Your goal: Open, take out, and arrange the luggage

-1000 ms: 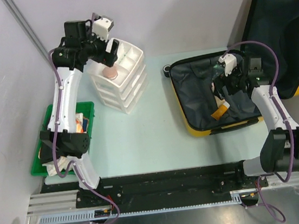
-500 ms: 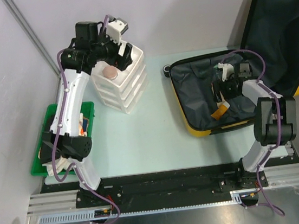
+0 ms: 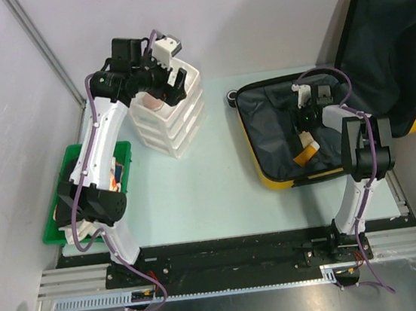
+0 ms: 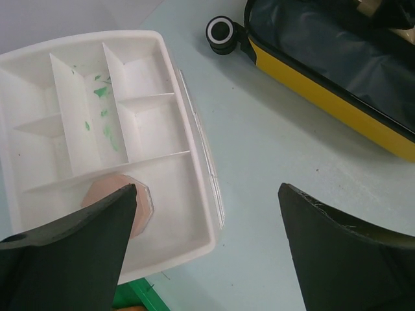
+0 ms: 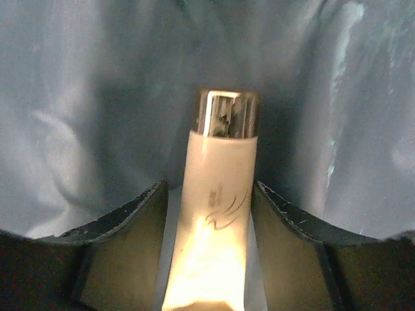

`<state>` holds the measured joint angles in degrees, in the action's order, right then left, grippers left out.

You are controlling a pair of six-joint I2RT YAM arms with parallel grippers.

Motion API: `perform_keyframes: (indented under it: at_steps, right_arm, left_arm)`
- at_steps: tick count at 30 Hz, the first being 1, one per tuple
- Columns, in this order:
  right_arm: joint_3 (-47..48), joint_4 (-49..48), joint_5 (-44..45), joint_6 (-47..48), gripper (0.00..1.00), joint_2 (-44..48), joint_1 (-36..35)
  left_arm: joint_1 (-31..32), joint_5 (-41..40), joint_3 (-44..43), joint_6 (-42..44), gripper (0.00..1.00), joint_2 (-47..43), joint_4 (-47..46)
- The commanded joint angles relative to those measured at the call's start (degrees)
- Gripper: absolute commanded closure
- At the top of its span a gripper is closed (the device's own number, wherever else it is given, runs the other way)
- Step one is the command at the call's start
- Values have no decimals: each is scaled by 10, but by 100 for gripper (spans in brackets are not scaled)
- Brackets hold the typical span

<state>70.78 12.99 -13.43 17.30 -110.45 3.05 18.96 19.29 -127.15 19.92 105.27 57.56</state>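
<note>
The yellow luggage [image 3: 302,180] lies open on the table, its black-lined lid [image 3: 391,42] leaning up at the right; its yellow rim [image 4: 324,97] and a black wheel [image 4: 222,30] show in the left wrist view. Inside it, my right gripper [image 3: 306,123] points down at the lining. A cream tube with a silver cap [image 5: 217,207] lies between its fingers, with a thin gap still showing on the left side [image 5: 211,188]. My left gripper [image 3: 172,80] hovers wide open and holding nothing [image 4: 207,191] over the edge of the white drawer unit [image 3: 181,121].
The drawer unit's top tray [image 4: 142,71] has dividers and holds a pink round item [image 4: 97,191]. A green tray [image 3: 63,181] with small items sits at the left by the arm base. An orange item [image 3: 303,157] lies in the luggage.
My right gripper has gone further into the luggage and its jaws have narrowed round the tube. My left gripper has drifted right above the drawer unit, still open.
</note>
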Motion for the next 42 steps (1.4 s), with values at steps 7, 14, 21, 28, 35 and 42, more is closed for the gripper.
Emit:
perform_keyframes:
  at_steps: [7,14,21,28,35,42]
  right_arm:
    - [77,41,-45,-45,92,5,5]
    - [101,23,-178,-248,100,107,15]
    - [100,72,-188,-479,100,132,-29]
    - [45,34,-201,-519,100,168,-134]
    - [32,35,-189,-515,100,190,-183]
    - [12,38,-181,-525,100,211,-189]
  left_arm:
    - [6,91,19,72,5,-38,-14]
    - [52,162,183,602,5,-137,-19]
    - [158,223,285,817,5,-146,-28]
    - [237,254,308,945,15,-78,-54]
    - [270,223,315,971,25,-29,-78]
    - [274,169,347,957,41,-8,-140]
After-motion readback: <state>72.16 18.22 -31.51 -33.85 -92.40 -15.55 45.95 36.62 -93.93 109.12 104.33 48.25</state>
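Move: The tan tube lies in the open suitcase practically at the right hand's point, between its open fingers and about 1 cm below. The orange tube lies some 12 cm back of this hand, barely 1 cm to its right and 2 cm lower; the suitcase's left rim is about 22 cm to the left, level fore and aft. From the left hand, the tan tube is roughly 46 cm right, level, 31 cm below; the organizer's top is 7 cm left, 3 cm ahead, 10 cm below. Easing slightly forward, the right hand closes on the tan tube, squeezing its soft body just below the cap. It lifts the tube about 16 cm, then carries it left and somewhat back to the suitcase's left rim, rolling to point its fingers left. The left hand sweeps right, back and down from the organizer towards the tube, turning clockwise some 90 degrees and partly closing around the tube's tail end. ##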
